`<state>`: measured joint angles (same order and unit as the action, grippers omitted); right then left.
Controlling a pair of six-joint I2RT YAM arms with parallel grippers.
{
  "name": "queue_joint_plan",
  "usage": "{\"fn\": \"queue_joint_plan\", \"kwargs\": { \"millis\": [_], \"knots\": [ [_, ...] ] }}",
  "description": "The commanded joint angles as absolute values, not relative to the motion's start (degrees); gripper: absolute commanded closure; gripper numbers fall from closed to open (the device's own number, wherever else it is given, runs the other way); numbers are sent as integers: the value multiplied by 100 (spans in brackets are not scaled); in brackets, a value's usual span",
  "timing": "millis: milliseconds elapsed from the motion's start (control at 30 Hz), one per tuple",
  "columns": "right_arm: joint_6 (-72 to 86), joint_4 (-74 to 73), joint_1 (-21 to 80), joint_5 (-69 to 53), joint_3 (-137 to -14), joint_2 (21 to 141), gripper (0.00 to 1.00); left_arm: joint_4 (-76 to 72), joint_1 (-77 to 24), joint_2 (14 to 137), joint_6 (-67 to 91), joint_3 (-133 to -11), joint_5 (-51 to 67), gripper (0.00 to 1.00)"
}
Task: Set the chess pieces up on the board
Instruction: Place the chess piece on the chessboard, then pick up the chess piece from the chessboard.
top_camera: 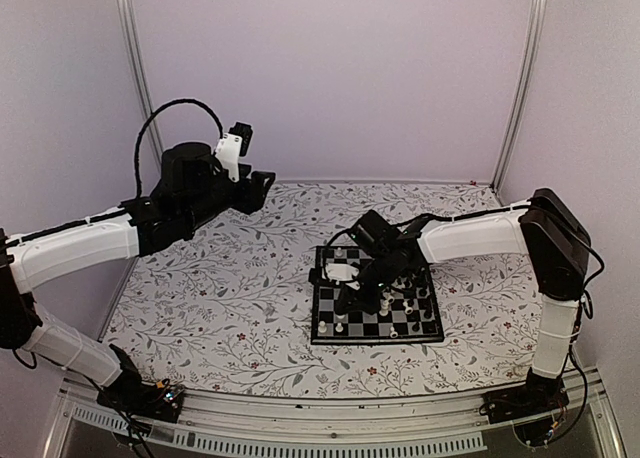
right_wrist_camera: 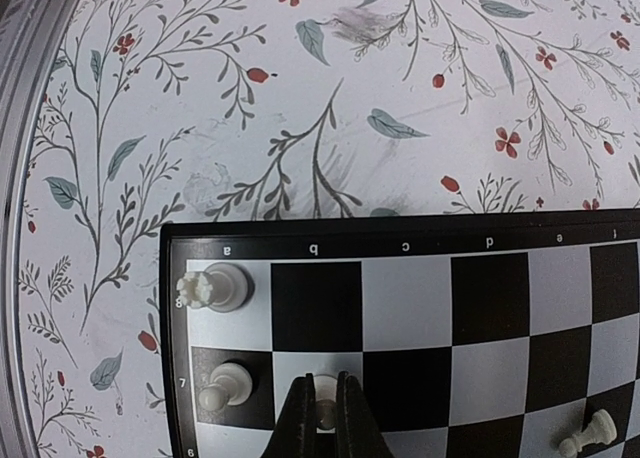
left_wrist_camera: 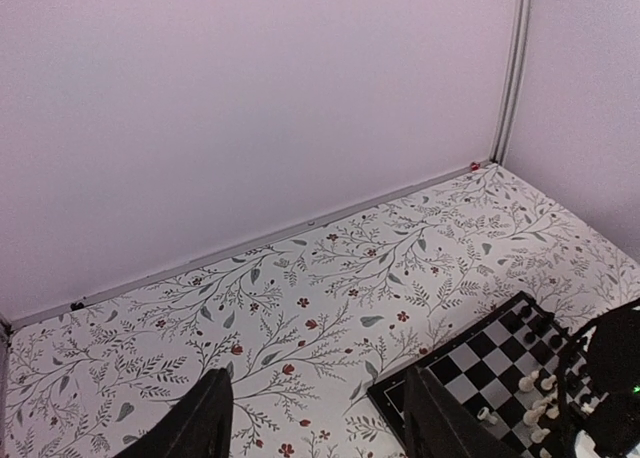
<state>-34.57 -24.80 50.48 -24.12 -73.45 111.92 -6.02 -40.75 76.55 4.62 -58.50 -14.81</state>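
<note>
The board (top_camera: 375,339) lies right of centre on the floral table. My right gripper (top_camera: 352,300) is low over its left part. In the right wrist view it (right_wrist_camera: 324,381) is shut on a white pawn (right_wrist_camera: 325,406) on the pale square b7 of the board (right_wrist_camera: 400,245). A white rook (right_wrist_camera: 215,286) stands on a8 and another white pawn (right_wrist_camera: 225,388) on a7. A further white pawn (right_wrist_camera: 588,433) lies tilted to the right. My left gripper (top_camera: 262,183) hangs high at the back left, open and empty (left_wrist_camera: 314,373).
More white pieces (left_wrist_camera: 540,403) cluster on the board's middle and nearer part in the left wrist view, beside the right arm (top_camera: 470,236). Purple walls close the back and sides. A metal rail (top_camera: 330,418) runs along the near table edge.
</note>
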Motion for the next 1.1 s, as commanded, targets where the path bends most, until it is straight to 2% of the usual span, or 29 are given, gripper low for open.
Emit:
{"fn": "queue_joint_plan", "kwargs": {
  "millis": [0,67,233,367,467,567,667,867,967,1067],
  "knots": [
    [-3474,-2448,5104,-2355,-7294,11195,98,-556,-4079,7673,484,-6038,-1442,40],
    [-3472,-2448,5110,-2349,-7303,11204,96,-549,-4078,7686,483,-6038,-1425,40],
    [-3473,-2500,5145,-2326,-7286,11147,82,-536,-4083,7690,483,-6047,-1433,40],
    [-3404,-2637,5144,-2282,-7386,10916,64,-528,-4078,7711,471,-6056,-1397,40],
    [-3356,-2685,5142,-2101,-7471,10570,57,-450,-4078,7805,450,-6117,-1308,40],
    [-3340,-2723,5089,-1895,-7546,10266,54,-265,-4078,7997,346,-6248,-1036,39],
    [-3372,-2751,4927,-1771,-7523,10011,54,472,-4085,8521,30,-6683,-208,43],
    [-3388,-2635,4071,-2182,-6884,9351,54,2099,-4102,10142,-646,-7929,1665,61],
    [-3268,-2410,3593,-2341,-6433,9045,55,2347,-4210,10612,-615,-8326,1843,62],
    [-3117,-2208,3250,-2605,-6065,8744,56,2514,-4443,10949,-775,-8614,1522,62]
  ]
}}
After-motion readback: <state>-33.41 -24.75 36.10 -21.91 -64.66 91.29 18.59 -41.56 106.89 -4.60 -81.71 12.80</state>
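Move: The right fingers still pinch the white pawn over its square, the square's centre about 2 cm below. From them the corner rook stands 3 cm back and 3 cm left, the placed pawn 3 cm straight back, and the pile of white pieces roughly 6 cm ahead and 9 cm right. From the left hand, the lying pawn is about 18 cm right, 2 cm back and 25 cm below; the far pawn stands 8 cm ahead and 3 cm left of the lying pawn. Keep the right gripper in place while its fingers open to let go of the white pawn, then lift it straight off about 9 cm and swing right and forward over the board towards the white pile. As it leaves, bring the left gripper down some 15 cm and to the right towards the lying pawn, tipping the fingers down, turning clockwise and partly closing them. ##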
